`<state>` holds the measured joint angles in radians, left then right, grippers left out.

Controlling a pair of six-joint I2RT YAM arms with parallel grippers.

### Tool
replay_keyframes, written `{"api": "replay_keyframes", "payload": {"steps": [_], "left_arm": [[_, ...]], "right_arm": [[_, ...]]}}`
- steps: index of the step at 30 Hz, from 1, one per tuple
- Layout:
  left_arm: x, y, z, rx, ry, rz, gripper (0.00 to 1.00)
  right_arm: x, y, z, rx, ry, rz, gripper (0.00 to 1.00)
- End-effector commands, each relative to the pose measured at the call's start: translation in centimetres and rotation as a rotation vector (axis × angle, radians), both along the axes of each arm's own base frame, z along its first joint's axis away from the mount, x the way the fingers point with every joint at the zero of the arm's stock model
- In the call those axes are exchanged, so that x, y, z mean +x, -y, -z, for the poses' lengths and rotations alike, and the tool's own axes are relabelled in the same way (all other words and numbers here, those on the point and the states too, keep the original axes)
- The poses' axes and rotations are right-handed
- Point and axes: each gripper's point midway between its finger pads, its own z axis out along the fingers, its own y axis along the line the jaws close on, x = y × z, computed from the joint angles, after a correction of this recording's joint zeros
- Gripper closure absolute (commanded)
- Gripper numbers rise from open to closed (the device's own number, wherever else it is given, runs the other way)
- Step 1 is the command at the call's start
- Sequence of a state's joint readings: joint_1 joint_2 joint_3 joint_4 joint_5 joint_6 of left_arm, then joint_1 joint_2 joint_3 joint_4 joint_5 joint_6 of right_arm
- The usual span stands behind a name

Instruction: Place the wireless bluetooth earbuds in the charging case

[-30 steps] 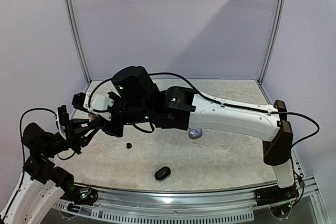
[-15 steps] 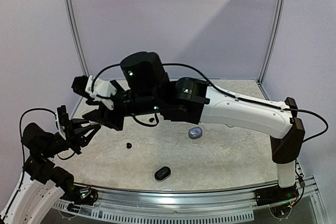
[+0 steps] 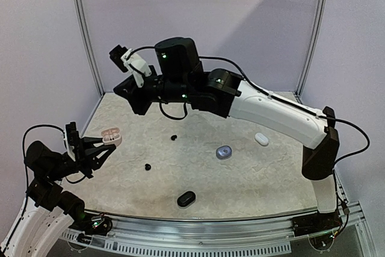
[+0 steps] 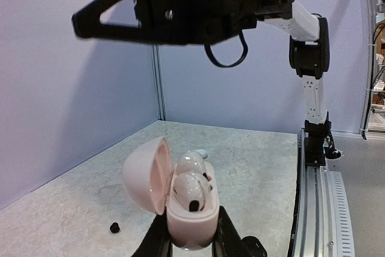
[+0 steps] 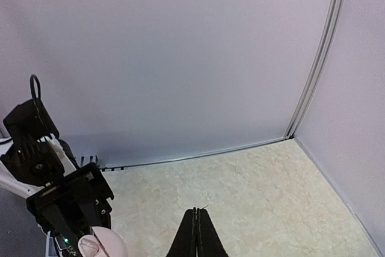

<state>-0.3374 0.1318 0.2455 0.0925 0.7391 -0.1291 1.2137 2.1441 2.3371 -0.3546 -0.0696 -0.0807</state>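
My left gripper [image 4: 191,240] is shut on the base of a pink charging case [image 4: 187,218], whose lid stands open to the back. Two pale earbuds [image 4: 192,186] sit in its wells. In the top view the case [image 3: 112,135] hangs over the table's left side, in the left gripper [image 3: 101,146]. My right gripper [image 3: 120,89] is raised high above and behind the case, well clear of it, and its jaws [image 5: 195,212] are shut with nothing between them. Two loose black earbuds [image 3: 147,167] [image 3: 173,138] lie on the table; both show right of the pink case.
A black case [image 3: 186,198] lies near the front edge. A grey-blue case [image 3: 224,152] rests mid-table, and a white case [image 3: 261,139] to its right. The right arm [image 3: 271,115] spans the table diagonally. Walls close the back and both sides.
The right arm lifted up and back, away from the pink case, and its jaws closed. The left gripper stayed still, holding the open case.
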Motion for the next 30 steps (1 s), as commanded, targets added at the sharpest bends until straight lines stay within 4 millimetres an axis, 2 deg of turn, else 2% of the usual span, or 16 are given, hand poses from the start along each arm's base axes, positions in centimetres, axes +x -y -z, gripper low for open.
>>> {"api": "replay_keyframes", "payload": {"steps": [1,5,8,13,19,22,26,28,30], "left_arm": [[-0.4,0.2,-0.2,-0.005,0.012,0.025,1.0],[-0.5,0.2,-0.2,-0.005,0.011,0.026,1.0],[-0.4,0.2,-0.2,-0.005,0.012,0.024,1.0],[-0.3,0.1,-0.2,-0.007,0.011,0.016,1.0],[-0.2,0.0,-0.2,-0.01,0.005,0.007,1.0],[-0.1,0.0,-0.2,-0.011,0.006,0.006,1.0],[-0.1,0.0,-0.3,-0.012,0.007,0.003,1.0],[-0.1,0.0,-0.2,-0.012,0.005,0.003,1.0],[-0.1,-0.1,-0.3,-0.012,0.008,0.002,1.0]], "right_arm": [[-2.4,-1.8,5.6,-0.14,-0.069,-0.147,0.98],[-4.2,-2.2,7.2,-0.179,-0.083,-0.263,0.99],[-5.4,-2.0,7.5,-0.19,-0.095,-0.327,0.99],[-7.7,-1.3,7.0,-0.186,-0.111,-0.447,1.0],[-9.1,0.2,6.1,-0.173,-0.067,-0.49,0.99],[-8.5,1.0,5.5,-0.177,-0.035,-0.441,0.9],[-7.0,1.9,4.8,-0.162,0.009,-0.366,0.49],[-6.4,2.5,4.4,-0.153,0.021,-0.344,0.38],[-6.6,2.9,4.6,-0.155,0.021,-0.361,0.33]]}}
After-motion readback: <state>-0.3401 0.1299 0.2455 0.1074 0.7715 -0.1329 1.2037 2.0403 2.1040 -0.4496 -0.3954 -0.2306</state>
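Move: The open pink charging case, earbuds already in it, sits in the left fingers, its middle about 2 cm to their right and 1 cm ahead and above. From the shut right hand it lies some 8 cm back, 3 cm left and 9 cm lower. On the table about 28 cm below the case, the nearer black earbud is 7 cm farther out and 5 cm to its right, the farther black earbud 22 cm out and 16 cm right. The case's raised lid is swung shut by the right hand, which drops about 8 cm with closed fingers while drawing back some 6 cm and turning about 20 degrees counter-clockwise, pushing the lid over towards the base. It then spreads its fingers and backs off about 4 cm right, rising slightly. The left keeps its grip, yielding back 1 cm before partly returning. ##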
